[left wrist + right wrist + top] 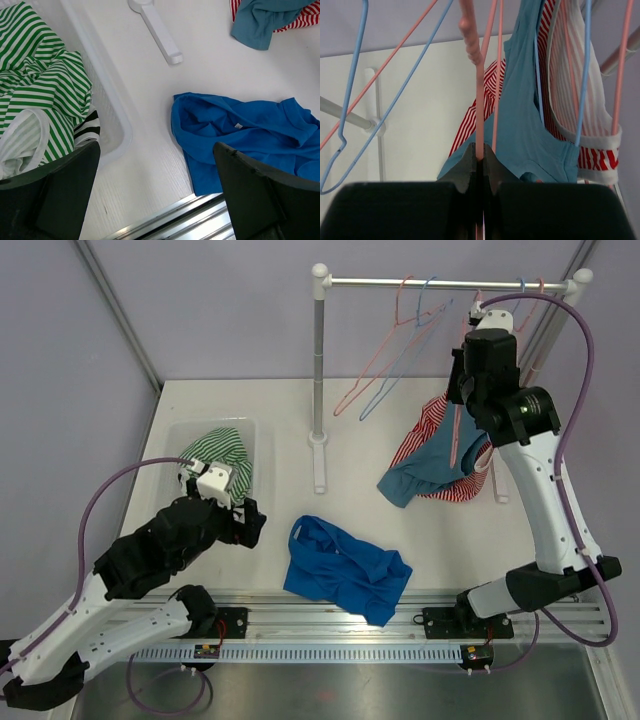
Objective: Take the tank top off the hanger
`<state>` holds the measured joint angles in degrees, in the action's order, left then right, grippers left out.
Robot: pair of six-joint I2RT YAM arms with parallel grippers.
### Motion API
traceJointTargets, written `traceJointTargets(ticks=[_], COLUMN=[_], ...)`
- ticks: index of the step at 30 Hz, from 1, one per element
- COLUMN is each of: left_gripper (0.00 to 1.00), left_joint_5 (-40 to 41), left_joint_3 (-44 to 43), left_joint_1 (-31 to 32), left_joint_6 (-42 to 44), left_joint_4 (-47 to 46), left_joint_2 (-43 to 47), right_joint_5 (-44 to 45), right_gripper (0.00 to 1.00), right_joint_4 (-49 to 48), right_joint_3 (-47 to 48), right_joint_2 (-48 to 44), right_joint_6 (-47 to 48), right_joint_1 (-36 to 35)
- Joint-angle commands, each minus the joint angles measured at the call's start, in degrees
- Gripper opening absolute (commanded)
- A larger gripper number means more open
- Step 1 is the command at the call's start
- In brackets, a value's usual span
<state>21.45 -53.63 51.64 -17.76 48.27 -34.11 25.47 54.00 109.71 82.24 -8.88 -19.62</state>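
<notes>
A teal tank top [520,125] hangs on a blue hanger below the rail, its lower part bunched on the table [425,472]. My right gripper [480,160] is shut on an empty pink hanger's wire, just left of the cloth. Behind the teal one hangs a red-striped tank top [565,90] on a pink hanger. A bright blue tank top [345,570] lies crumpled on the table near the front rail. My left gripper [157,190] is open and holds nothing, hovering between that blue top [240,135] and the bin.
A clear bin [107,107] at the left holds a green-striped top [40,85]. The rack's rail [440,284] carries an empty pink hanger [375,380] and an empty blue hanger [400,370]. The rack's left post and foot [319,455] stand mid-table.
</notes>
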Motion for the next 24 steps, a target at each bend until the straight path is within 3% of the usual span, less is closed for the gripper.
traceJointTargets(ticks=[1,11,24], left_gripper=[0.99,0.99,0.99], left_joint_5=[1.6,-0.1,-0.4], left_joint_3=[0.5,0.8,0.9], left_joint_1=[-0.7,-0.8,-0.9], left_joint_6=[0.8,0.8,0.8], left_joint_4=[-3.2,-3.3,-3.4], left_joint_2=[0.9,-1.0,-1.7], right_joint_5=[-3.2,-10.1,-18.2], right_gripper=[0.00,0.00,0.00], right_joint_4=[-5.6,-2.1,-1.5], right_joint_3=[5.9,22.4,21.5], right_joint_2=[3.2,18.7,21.7], right_joint_6=[2.4,3.8,1.5], right_joint_1=[2.2,4.9,4.9])
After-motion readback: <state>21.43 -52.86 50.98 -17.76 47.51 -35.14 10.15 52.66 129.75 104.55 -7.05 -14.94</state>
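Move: The right gripper holds the pink hanger it took out of the blue tank top. The free stretch of rail for it lies about 11 cm ahead, 4 cm left and 12 cm above. The blue empty hanger's middle is some 6 cm ahead and 11 cm left, with the pink empty hanger 5 cm farther left. The teal tank top hangs about 4 cm ahead, 1 cm right and 18 cm below. From the left gripper, the rail stretch is roughly 33 cm ahead, 41 cm right and 27 cm up. Keep the right fingers shut on the pink hanger and push it about 10 cm forward to the rail, rising a touch on the way. As the reach eases off, sink some 3 cm and shift about 4 cm left, turning the wrist roughly 10 degrees counter-clockwise, to set the hook over the rail between the blue empty hanger and the teal tank top. ##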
